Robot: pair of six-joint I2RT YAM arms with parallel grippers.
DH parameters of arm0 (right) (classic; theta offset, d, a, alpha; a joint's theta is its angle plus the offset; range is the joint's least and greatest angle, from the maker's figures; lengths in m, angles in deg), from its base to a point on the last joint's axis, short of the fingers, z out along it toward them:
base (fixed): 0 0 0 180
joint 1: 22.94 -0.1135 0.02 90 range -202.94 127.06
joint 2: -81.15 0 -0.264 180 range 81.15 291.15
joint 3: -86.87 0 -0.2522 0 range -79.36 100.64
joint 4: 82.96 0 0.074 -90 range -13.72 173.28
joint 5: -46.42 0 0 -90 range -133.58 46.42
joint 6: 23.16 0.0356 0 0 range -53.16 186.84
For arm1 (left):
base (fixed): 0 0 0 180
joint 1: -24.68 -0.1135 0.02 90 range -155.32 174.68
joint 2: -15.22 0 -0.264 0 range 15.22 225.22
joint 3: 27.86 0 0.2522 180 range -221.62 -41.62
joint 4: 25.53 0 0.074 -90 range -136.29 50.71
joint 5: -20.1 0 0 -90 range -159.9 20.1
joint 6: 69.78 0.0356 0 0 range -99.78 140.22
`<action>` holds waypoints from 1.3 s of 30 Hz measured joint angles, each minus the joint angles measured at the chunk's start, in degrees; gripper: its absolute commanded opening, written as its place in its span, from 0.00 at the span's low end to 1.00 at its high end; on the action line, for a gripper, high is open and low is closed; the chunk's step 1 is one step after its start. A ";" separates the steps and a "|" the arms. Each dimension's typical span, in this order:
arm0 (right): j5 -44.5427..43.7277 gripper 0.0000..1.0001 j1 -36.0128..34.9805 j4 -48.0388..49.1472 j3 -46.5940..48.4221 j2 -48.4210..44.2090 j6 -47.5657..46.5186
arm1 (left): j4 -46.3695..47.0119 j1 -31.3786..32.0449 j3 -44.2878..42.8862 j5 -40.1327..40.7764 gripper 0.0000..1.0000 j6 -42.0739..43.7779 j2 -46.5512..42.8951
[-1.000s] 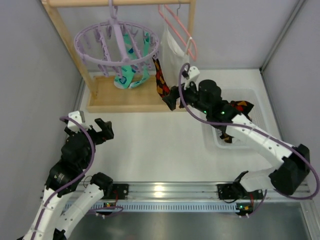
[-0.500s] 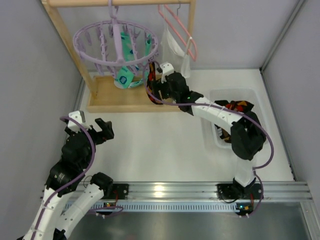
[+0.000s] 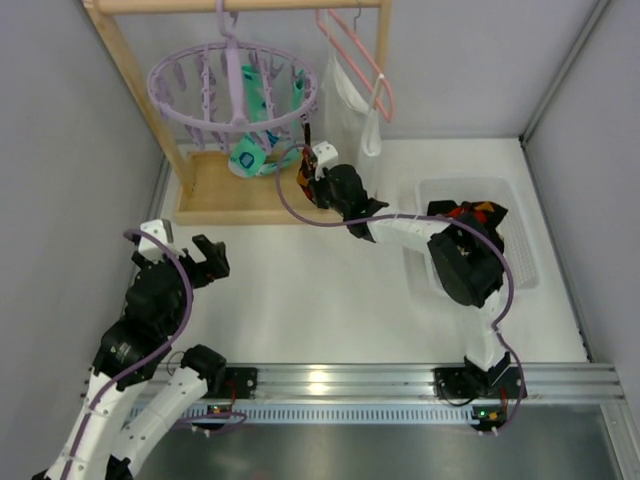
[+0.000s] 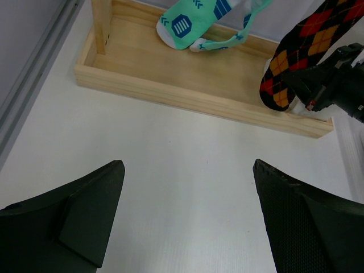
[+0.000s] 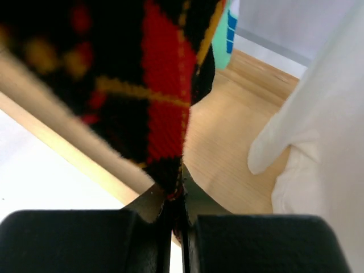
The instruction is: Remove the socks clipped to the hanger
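Note:
The round lavender hanger (image 3: 232,85) hangs from the wooden rail at the back left. Teal socks (image 3: 250,150) dangle from its clips; in the left wrist view the teal socks (image 4: 187,23) hang over the wooden base. A black sock with orange and red diamonds (image 3: 304,160) hangs at the ring's right side. My right gripper (image 3: 310,186) is shut on the lower end of this diamond sock (image 5: 148,85), pinching the fabric between its fingertips (image 5: 181,196). The left gripper (image 4: 187,170) hovers open over the bare table, well short of the hanger, with nothing between its fingers.
A wooden rack with a tray-like base (image 3: 215,200) and an upright post (image 3: 140,100) carries the hanger. A white garment (image 3: 350,95) on a pink wire hanger hangs right beside the diamond sock. A white bin (image 3: 520,190) at the right holds dark patterned socks (image 3: 478,212).
My right arm moved down beside the hanger, and its gripper closed on the diamond sock's lower end. The left arm has stayed put.

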State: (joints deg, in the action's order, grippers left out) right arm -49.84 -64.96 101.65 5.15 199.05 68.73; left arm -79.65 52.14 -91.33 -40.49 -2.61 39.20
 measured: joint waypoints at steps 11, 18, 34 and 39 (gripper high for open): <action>-12.79 0.00 -12.33 6.71 -11.08 -13.25 -7.13 | -1.46 0.00 -24.44 -13.64 0.98 -1.53 9.16; -23.89 0.00 -25.03 7.26 -10.84 -15.17 -13.53 | -3.50 0.00 -53.20 -21.64 0.98 -0.76 28.57; -33.77 0.00 -36.83 -0.31 10.25 -1.68 -22.53 | -17.33 0.15 -64.39 -10.75 0.98 5.38 48.59; -33.81 0.00 -36.98 -1.86 13.53 0.87 -23.32 | -17.38 0.68 -64.39 -6.80 0.98 6.86 49.62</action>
State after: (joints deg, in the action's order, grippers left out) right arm -83.65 -101.94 99.79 18.67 199.93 45.41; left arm -97.02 52.82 -155.72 -47.29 4.26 88.82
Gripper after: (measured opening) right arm 0.008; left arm 0.984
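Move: I aim my left hand at the clip holding the argyle sock: about 26 cm ahead, 18 cm to the right and 14 cm above it. My right hand already grips that sock low down; from there the clip is roughly straight above, some 23 cm up. The turquoise socks hang about 8 cm left of my right hand, 5 cm farther out and 16 cm up; the white cloth hangs 6 cm to its right, 4 cm farther out and 10 cm up. Keeping the sock pinched in my shut right fingers, I haul it back some 23 cm, left and somewhat up, tipping that hand's fingers upward, so the clip comes round towards my left hand. Meanwhile my wide-open left hand swings up about 26 cm, then reaches forward and sinks 8 cm, ending just short of the clip, its early rightward swing partly taken back. ##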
